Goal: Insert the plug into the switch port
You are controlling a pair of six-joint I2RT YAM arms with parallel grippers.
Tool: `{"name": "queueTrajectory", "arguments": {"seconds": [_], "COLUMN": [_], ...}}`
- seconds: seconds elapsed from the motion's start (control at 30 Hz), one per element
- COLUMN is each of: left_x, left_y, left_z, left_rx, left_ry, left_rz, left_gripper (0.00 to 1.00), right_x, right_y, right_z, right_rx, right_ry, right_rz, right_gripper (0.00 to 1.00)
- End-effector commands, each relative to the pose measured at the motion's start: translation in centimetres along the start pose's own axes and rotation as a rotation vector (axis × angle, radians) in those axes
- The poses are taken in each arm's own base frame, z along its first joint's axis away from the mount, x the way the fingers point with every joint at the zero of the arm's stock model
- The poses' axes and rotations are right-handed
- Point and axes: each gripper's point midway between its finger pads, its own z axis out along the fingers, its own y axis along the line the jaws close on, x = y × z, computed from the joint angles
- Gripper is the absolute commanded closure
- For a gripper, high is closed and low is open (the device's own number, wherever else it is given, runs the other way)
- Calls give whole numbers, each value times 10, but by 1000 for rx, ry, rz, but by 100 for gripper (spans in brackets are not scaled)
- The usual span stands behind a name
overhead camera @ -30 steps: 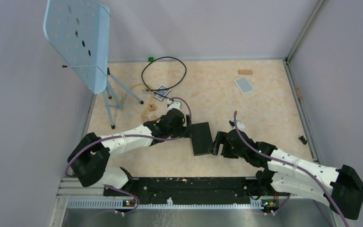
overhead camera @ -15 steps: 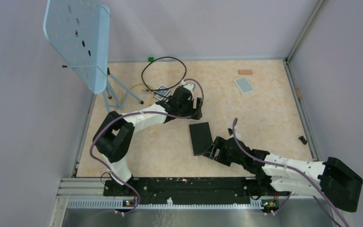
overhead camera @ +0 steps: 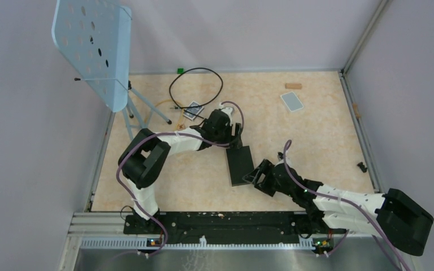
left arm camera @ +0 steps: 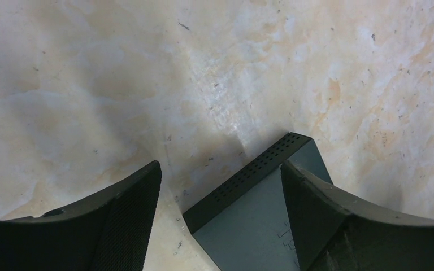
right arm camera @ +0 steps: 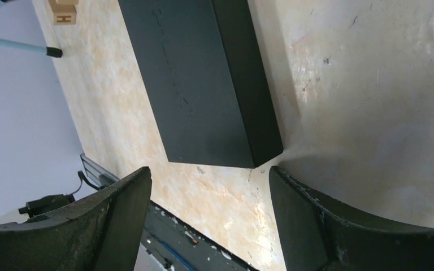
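Observation:
The flat black box lies mid-table. Its switch port does not show in any view. My left gripper hangs open over the box's far end. In the left wrist view a corner of the box, with a perforated edge, sits between the open gripper fingers, ungripped. My right gripper is open beside the box's near right corner, and the box lies just beyond the gripper. A black cable loops at the back. Its plug is too small to make out.
A patterned playing card and a wooden block lie behind the left gripper. A grey-blue card and another wooden block sit at the back right. A light-blue music stand rises at the left, and a green cube rests at the back wall.
My left arm swung from the box's left side toward the back, then came down over its far end, its jaws narrowing slightly. The right gripper shifted a little at the near corner.

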Motion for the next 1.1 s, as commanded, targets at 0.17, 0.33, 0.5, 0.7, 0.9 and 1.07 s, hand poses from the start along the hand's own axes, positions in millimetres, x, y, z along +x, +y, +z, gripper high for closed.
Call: {"name": "queueTrajectory", "arguments": {"seconds": [0.17,0.33,0.5,0.7,0.9,1.07], "left_x": [36,56,81,102,111,118], "left_y": [-12,-4,5,9,6,-2], "left_z": [-4,-21,-33,-52,-63,-70], "left_rx": [66,57,57,48,40,47], "left_ry": [61,60,79,82,80,84], "left_rz": [-5,-37,-72,-90,-71,-57], "left_gripper": [21,21,21,21,20,20], "right_x": [-11,-20,-37,-54,-58,-62], "right_y": [-8,-9,-4,4,17,29], "right_z": [11,17,22,31,44,59], "right_rx": [26,20,49,60,51,61], "right_ry": [-22,-24,-49,-60,-24,-1], "right_rz": [32,51,-3,-26,-41,-77], "right_gripper": [24,24,24,24,25,25]}}
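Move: The black switch lies about 10 cm back of the left hand, roughly straight in line with it and a centimetre lower. From the left hand the black cable's plug is some 7 cm ahead and 11 cm left, and the patterned card about 10 cm ahead and 16 cm left, both roughly 2 cm lower. From the right hand the switch's middle is about 7 cm ahead, 5 cm left and 1 cm below. Right finger pushes the switch's near-right corner forward about 8 cm; left hand goes back-left to its far end. ##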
